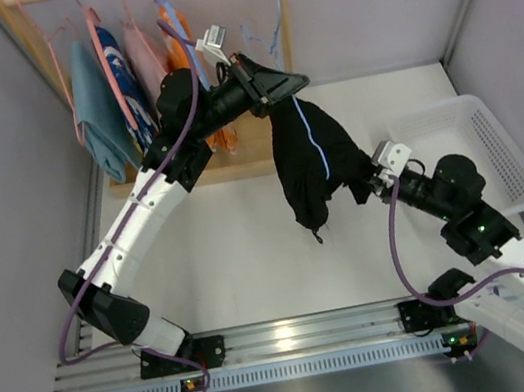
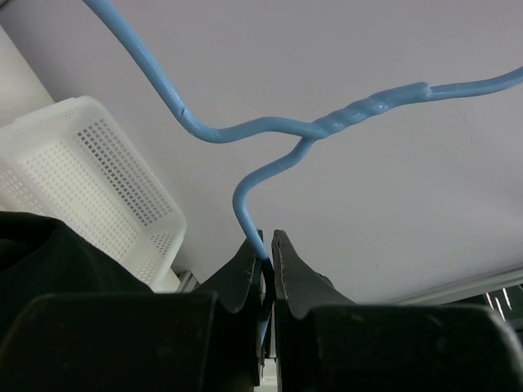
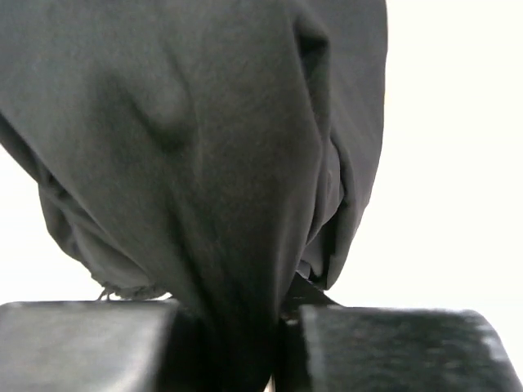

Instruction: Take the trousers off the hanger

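The black trousers hang from a blue wire hanger held in the air over the table. My left gripper is shut on the hanger's wire just below its twisted neck; in the left wrist view the wire runs down between my closed fingers. My right gripper is shut on the trousers' right side; in the right wrist view the black cloth fills the frame and runs down between the jaws. The orange patterned trousers hang on the rack at the back.
A wooden rack at the back left carries several hung garments, blue and pink among them. A white perforated basket stands at the right, also in the left wrist view. Grey walls close in both sides.
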Robot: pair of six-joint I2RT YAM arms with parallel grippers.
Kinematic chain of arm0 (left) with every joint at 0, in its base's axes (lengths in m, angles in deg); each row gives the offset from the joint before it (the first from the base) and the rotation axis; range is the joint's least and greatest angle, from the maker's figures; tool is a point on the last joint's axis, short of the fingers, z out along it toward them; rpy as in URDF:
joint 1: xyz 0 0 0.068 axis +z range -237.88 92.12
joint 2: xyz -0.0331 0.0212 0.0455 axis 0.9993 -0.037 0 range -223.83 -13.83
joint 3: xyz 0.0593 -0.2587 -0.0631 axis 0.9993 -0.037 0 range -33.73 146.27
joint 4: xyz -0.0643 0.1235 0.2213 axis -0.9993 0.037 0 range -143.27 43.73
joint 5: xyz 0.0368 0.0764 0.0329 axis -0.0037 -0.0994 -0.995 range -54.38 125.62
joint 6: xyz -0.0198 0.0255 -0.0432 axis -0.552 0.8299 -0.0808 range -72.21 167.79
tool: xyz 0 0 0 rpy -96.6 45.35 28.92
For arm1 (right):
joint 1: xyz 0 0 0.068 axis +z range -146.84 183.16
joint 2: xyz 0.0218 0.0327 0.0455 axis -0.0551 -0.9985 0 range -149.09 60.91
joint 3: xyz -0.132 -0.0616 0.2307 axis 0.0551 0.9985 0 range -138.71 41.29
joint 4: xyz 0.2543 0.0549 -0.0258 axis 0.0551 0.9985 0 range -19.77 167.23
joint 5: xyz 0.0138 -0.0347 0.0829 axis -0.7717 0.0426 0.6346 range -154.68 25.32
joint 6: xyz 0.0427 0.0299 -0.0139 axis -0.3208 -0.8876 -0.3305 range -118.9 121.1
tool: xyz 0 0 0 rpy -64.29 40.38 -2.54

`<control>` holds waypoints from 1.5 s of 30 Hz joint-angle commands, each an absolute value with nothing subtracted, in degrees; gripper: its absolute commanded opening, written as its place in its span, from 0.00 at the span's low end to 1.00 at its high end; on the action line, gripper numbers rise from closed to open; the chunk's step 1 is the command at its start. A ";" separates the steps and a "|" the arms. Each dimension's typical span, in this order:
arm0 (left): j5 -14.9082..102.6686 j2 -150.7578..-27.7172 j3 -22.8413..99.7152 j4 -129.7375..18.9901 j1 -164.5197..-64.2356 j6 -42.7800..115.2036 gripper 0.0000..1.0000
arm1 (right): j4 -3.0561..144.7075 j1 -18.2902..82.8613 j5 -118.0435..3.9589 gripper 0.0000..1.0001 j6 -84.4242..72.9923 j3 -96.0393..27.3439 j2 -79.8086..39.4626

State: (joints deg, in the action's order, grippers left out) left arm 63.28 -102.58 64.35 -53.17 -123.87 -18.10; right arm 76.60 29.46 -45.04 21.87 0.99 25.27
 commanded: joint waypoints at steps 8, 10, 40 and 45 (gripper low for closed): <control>63.83 -101.89 69.62 -58.46 -123.30 -17.69 0.00 | 80.08 28.56 -35.77 0.20 27.38 2.17 21.45; 63.92 -102.16 70.59 -58.46 -123.30 -17.86 0.00 | 78.76 28.56 -34.63 0.22 27.82 3.23 19.96; 64.36 -102.60 70.33 -58.63 -123.30 -18.30 0.00 | 78.59 28.73 -35.41 0.78 23.34 -0.90 21.54; 64.36 -102.43 70.07 -58.54 -123.39 -18.30 0.00 | 75.95 28.73 -35.15 0.78 20.35 -1.34 19.51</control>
State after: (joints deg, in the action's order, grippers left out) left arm 63.91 -103.37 68.81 -52.89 -123.54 -18.10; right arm 79.66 29.22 -36.02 23.21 1.52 20.51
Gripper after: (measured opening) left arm 0.085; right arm 0.779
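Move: The right hand pinches the trousers by their right-hand corner, and their middle lies about 9 cm to its left, 4 cm ahead and slightly higher. The lower end of the hanger is some 7 cm left and 3 cm ahead of it; the white basket is roughly 25 cm right, 7 cm ahead and far below. From the left hand, which grips the hanger, the trousers hang about 15 cm below and 4 cm back. Down about 7.5 cm and slightly left goes the right hand, opening wide and letting go of the trousers' corner while turning some 10 degrees counter-clockwise and tipping a little down; it then climbs back about 4 cm, open beside the cloth. The left hand keeps its pinch on the hanger and raises it nearly 3 cm. ##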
